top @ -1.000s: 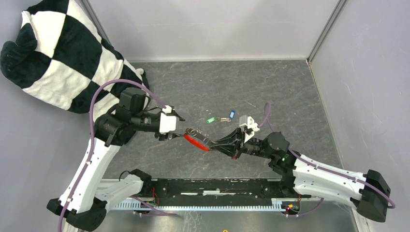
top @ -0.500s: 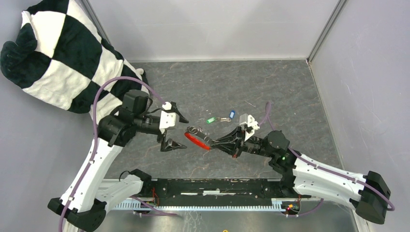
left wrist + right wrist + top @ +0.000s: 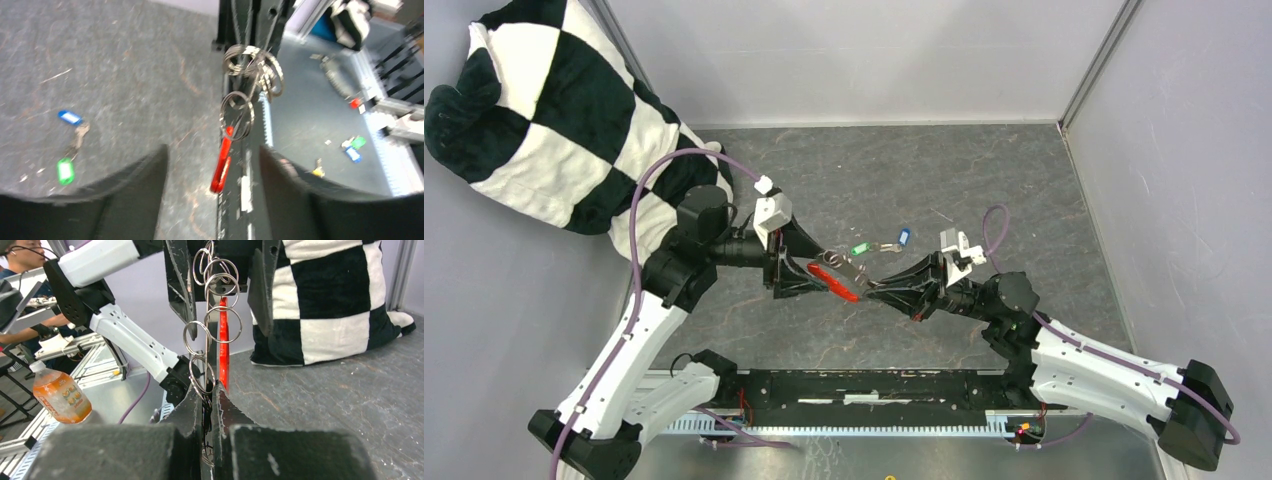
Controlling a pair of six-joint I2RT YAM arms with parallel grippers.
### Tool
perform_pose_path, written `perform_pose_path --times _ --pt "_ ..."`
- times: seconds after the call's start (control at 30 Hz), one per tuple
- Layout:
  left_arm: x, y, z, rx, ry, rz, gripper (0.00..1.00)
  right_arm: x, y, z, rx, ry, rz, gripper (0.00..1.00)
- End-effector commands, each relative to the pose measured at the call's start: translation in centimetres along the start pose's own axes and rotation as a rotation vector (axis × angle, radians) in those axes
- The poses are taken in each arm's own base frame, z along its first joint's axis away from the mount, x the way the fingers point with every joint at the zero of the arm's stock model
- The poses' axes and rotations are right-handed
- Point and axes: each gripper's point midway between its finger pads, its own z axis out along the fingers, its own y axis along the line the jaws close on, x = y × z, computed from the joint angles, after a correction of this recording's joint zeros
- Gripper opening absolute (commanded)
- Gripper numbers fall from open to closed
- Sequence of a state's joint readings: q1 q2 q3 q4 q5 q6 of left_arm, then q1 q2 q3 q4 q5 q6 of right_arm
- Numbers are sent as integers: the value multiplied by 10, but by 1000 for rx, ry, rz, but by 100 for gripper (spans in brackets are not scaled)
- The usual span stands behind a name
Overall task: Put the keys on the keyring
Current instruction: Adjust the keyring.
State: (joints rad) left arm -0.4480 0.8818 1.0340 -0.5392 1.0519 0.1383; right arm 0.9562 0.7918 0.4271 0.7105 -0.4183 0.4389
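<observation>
The keyring is a chain of thin metal rings with a red oblong tag, held off the table. My right gripper is shut on the chain's lower rings. My left gripper is open, one finger on each side of the red tag, touching nothing. The keys lie on the table beyond the grippers: one with a green head, one with a blue head. The left wrist view shows them at the left, blue and green.
A black-and-white checked pillow lies at the back left corner, close behind the left arm. Grey walls enclose the table on three sides. An orange drink bottle stands off the table.
My left gripper opened wide, then swung right toward the keyring and now straddles the red tag. The right gripper rose slightly, still holding the rings.
</observation>
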Motion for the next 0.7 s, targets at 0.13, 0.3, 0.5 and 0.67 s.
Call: perform_pose_path --times 0.13,0.3,0.5,0.67 --pt "-29 -32 1 199 -83 -58 13 -32 15 -1 -65 -150 6 0" --pt "-29 -36 0 242 -62 -63 2 -22 13 3 -72 -97 16 5" --pt "-21 -36 -3 260 2 52 2 -21 -2 8 -40 114 -135 58" --pt "-3 -19 -7 196 116 201 2 -35 -7 19 -51 265 -241 72"
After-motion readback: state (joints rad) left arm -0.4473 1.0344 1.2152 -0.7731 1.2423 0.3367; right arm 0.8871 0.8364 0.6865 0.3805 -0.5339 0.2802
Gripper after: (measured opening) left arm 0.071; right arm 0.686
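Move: The keyring is already stretched between the hands: its middle lies about 3 cm to the right of the left hand and 1 cm back, level with it, with the end of the red handle between the open fingers. From the right hand, shut on the ring end, its middle is some 5 cm left and 2 cm ahead. On the table nearly 30 cm below lie the green-tagged key, about 16 cm ahead and 5 cm right of the left hand, and the blue tag, 18 cm ahead and 14 cm right of it. The left hand rises and draws back about 3 cm while its fingers close from wide open and pinch the left end of the red handle, then it eases slightly down and forward, turned some 10 degrees clockwise. The right hand keeps its grip on the ring end and drifts only slightly until the left is shut, then opens wide to let go and lifts roughly 2 cm, shifting a little forward, its fingertips dipping and still straddling the rings. ##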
